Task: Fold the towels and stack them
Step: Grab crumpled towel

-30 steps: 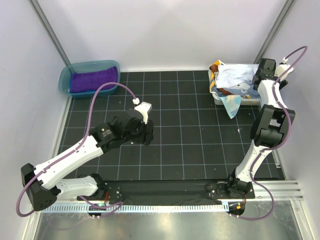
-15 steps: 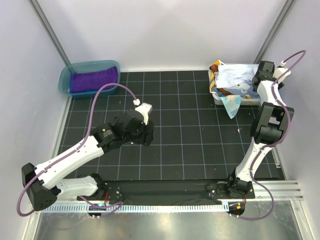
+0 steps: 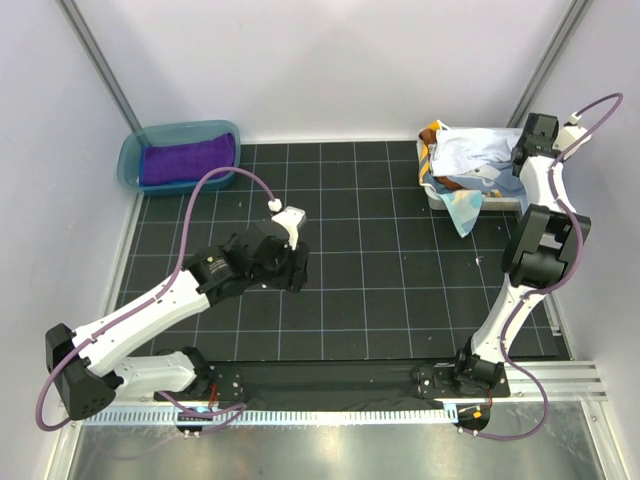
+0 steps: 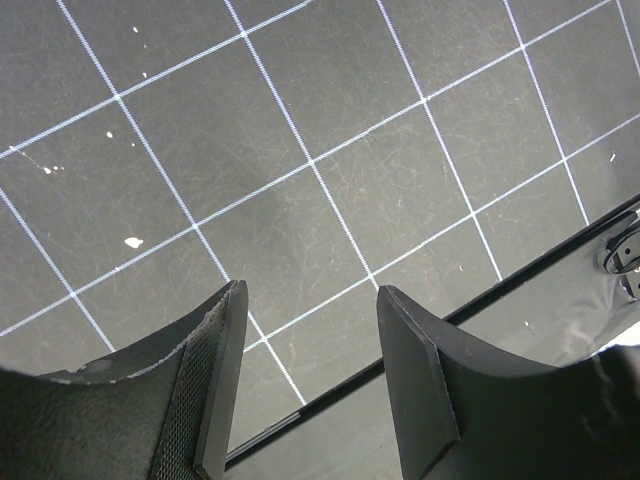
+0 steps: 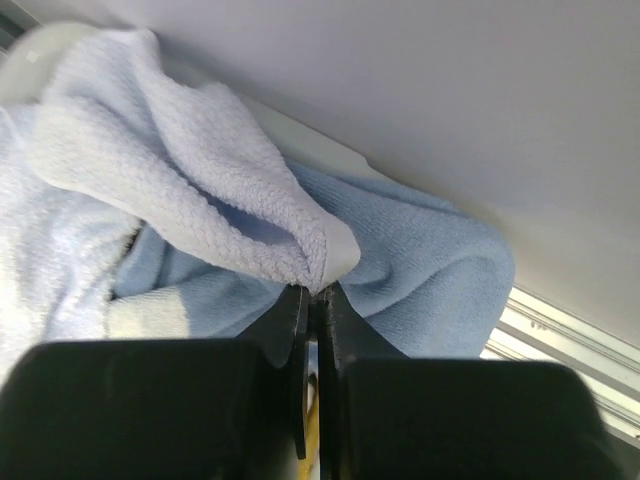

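Observation:
A heap of towels (image 3: 468,158) in pale blue, white and orange-brown fills the white basket (image 3: 436,199) at the back right. My right gripper (image 3: 521,153) reaches into the heap's right side. In the right wrist view the right gripper (image 5: 318,292) is shut on a fold of the pale whitish-blue towel (image 5: 180,190), with a light blue towel (image 5: 430,250) behind it. A folded purple towel (image 3: 186,160) lies in the teal tub (image 3: 129,152) at the back left. My left gripper (image 3: 296,276) hangs open over the black mat; nothing is between its fingers in the left wrist view (image 4: 312,290).
The black gridded mat (image 3: 380,290) covers the table between tub and basket. Grey walls close in left, right and back, and the right arm stands close to the right wall. The mat's near edge and a metal strip (image 4: 560,300) show below the left gripper.
The right gripper has shut on the pale towel's fold and shifted slightly toward the back right corner. The left arm has hardly moved.

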### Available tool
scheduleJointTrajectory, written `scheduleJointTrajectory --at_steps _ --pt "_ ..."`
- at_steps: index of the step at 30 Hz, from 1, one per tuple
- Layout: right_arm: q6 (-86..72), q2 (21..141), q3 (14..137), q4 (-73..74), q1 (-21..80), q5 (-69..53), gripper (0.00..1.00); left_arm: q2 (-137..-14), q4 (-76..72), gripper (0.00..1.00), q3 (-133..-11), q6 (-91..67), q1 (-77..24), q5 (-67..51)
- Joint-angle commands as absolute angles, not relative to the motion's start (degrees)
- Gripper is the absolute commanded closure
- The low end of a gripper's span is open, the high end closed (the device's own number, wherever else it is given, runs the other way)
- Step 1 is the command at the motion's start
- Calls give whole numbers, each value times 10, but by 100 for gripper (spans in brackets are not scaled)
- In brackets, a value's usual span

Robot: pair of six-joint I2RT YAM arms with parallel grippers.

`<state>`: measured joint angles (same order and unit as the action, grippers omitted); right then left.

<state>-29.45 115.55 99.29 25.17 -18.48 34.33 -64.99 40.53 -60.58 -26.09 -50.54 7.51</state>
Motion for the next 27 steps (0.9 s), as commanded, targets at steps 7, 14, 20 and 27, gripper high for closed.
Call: scheduleJointTrajectory --at_steps 7,14,20,27 --pt "-320 1097 1066 251 -178 282 99 -646 405 43 -630 -253 -503 105" --pt "-334 1074 1133 278 -115 193 99 -643 413 43 -649 -253 -483 114" --pt "-325 1094 1249 306 -34 107 99 -645 418 43 -670 -246 -457 111" --pt "-326 1120 1335 280 62 24 99 -642 421 44 -674 -240 -418 97"
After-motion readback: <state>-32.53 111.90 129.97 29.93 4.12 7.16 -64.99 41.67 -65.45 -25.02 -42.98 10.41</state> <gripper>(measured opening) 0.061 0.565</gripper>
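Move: My right fingers are already shut on an edge of the white towel above the bin's right end; the towel's bulk lies about 15 cm to the left, level with me and 6 cm lower. The bin's middle is roughly 12 cm left, 3 cm back and 10 cm down, the light-blue towel some 6 cm left, 5 cm back and 7 cm down. From my left hand, the white towel is around 38 cm right, 27 cm ahead and 10 cm lower. Keeping the white towel pinched, my right hand pulls it up and a little forward off the bin's right end, then sweeps fast leftward across the bin to about its far left corner, still climbing: about 29 cm left, 25 up, 9 forward. The wrist swings some 45 degrees counter-clockwise and tips up until the fingers point forward, nearly level. My left hand, empty and open, drifts about 6 cm forward, left and up. ##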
